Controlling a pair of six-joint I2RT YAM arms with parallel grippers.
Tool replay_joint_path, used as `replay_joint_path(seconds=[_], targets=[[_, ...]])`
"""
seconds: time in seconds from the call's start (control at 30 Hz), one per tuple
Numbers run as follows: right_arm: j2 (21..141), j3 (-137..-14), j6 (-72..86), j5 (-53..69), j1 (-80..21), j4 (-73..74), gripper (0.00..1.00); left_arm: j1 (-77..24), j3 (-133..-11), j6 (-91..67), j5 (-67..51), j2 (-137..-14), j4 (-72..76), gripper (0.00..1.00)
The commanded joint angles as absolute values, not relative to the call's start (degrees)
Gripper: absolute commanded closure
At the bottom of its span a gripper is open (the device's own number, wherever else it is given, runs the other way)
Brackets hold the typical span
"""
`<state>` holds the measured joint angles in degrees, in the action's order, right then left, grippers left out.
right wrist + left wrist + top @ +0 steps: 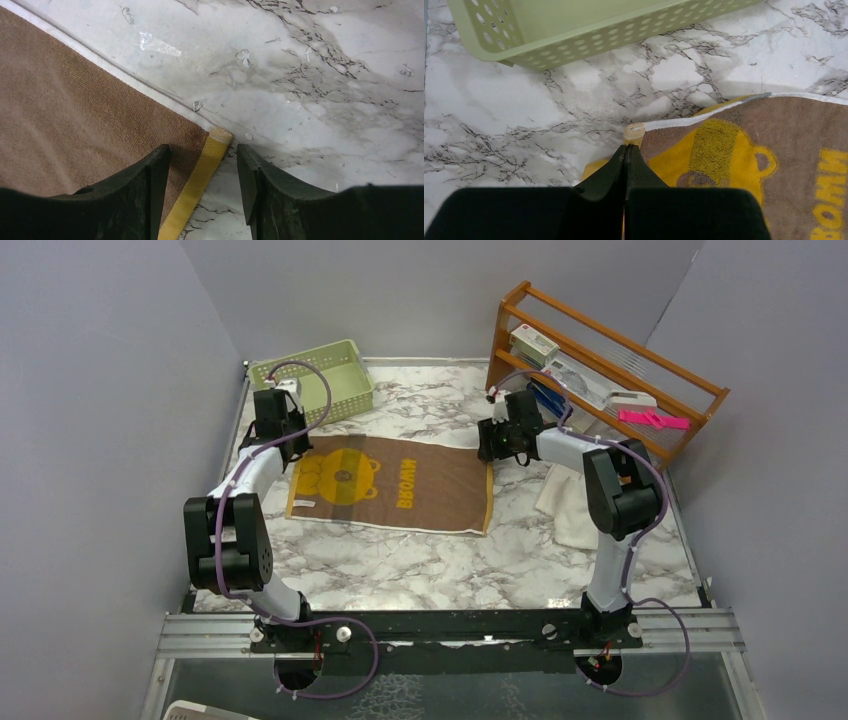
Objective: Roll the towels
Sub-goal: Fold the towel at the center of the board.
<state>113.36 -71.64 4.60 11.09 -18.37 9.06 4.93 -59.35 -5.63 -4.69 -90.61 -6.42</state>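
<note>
The mustard-yellow towel (400,483) lies flat on the marble table, tan side up with a yellow bear print. My left gripper (626,148) is shut on its far left corner (634,132), whose tip pokes out just past the fingertips. My right gripper (202,156) stands open at the far right corner (220,135), one finger (150,175) over the tan cloth, the other (255,175) over bare marble, the yellow hem between them. The cream-white towel (562,508) lies crumpled at the right, partly hidden under my right arm.
A light green perforated basket (312,378) stands at the back left, close behind my left gripper (287,440). A wooden rack (600,370) with boxes and a pink item stands at the back right, behind my right gripper (488,447). Grey walls enclose the table.
</note>
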Motion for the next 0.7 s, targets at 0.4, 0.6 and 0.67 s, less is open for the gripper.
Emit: replay_joint_path(seconds=[0.4,0.6,0.67], targets=[[114.1,-69.8,4.6,-8.1,-22.3,13.7,0.87,5.3,-63.3,-7.3,1.1,-89.4,-12.8,1.00],[112.7,-71.0,4.9,-5.6,-22.1,12.4,0.99,5.3,-62.2,-8.1,-0.9,-88.3,-14.6,1.00],[112.5,-72.6,4.8,-5.3,-21.8,12.6,0.99,5.3,-61.6,-8.1,-1.2,-87.9,-14.5,1.00]])
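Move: The towel's far right corner lies almost at the open right fingertips, about 1 cm to their right, level in reach, and 1 cm below. From this hand, the BROWN lettering is some 16 cm left and 6 cm back, and the white cloth some 18 cm right and 11 cm back, both slightly lower. The left hand already holds the far left corner; the far right corner lies about 36 cm to its right, roughly level in reach and 11 cm lower. The right fingers pinch shut on the towel's far right corner, shifting about 1 cm right; left keeps hold. ##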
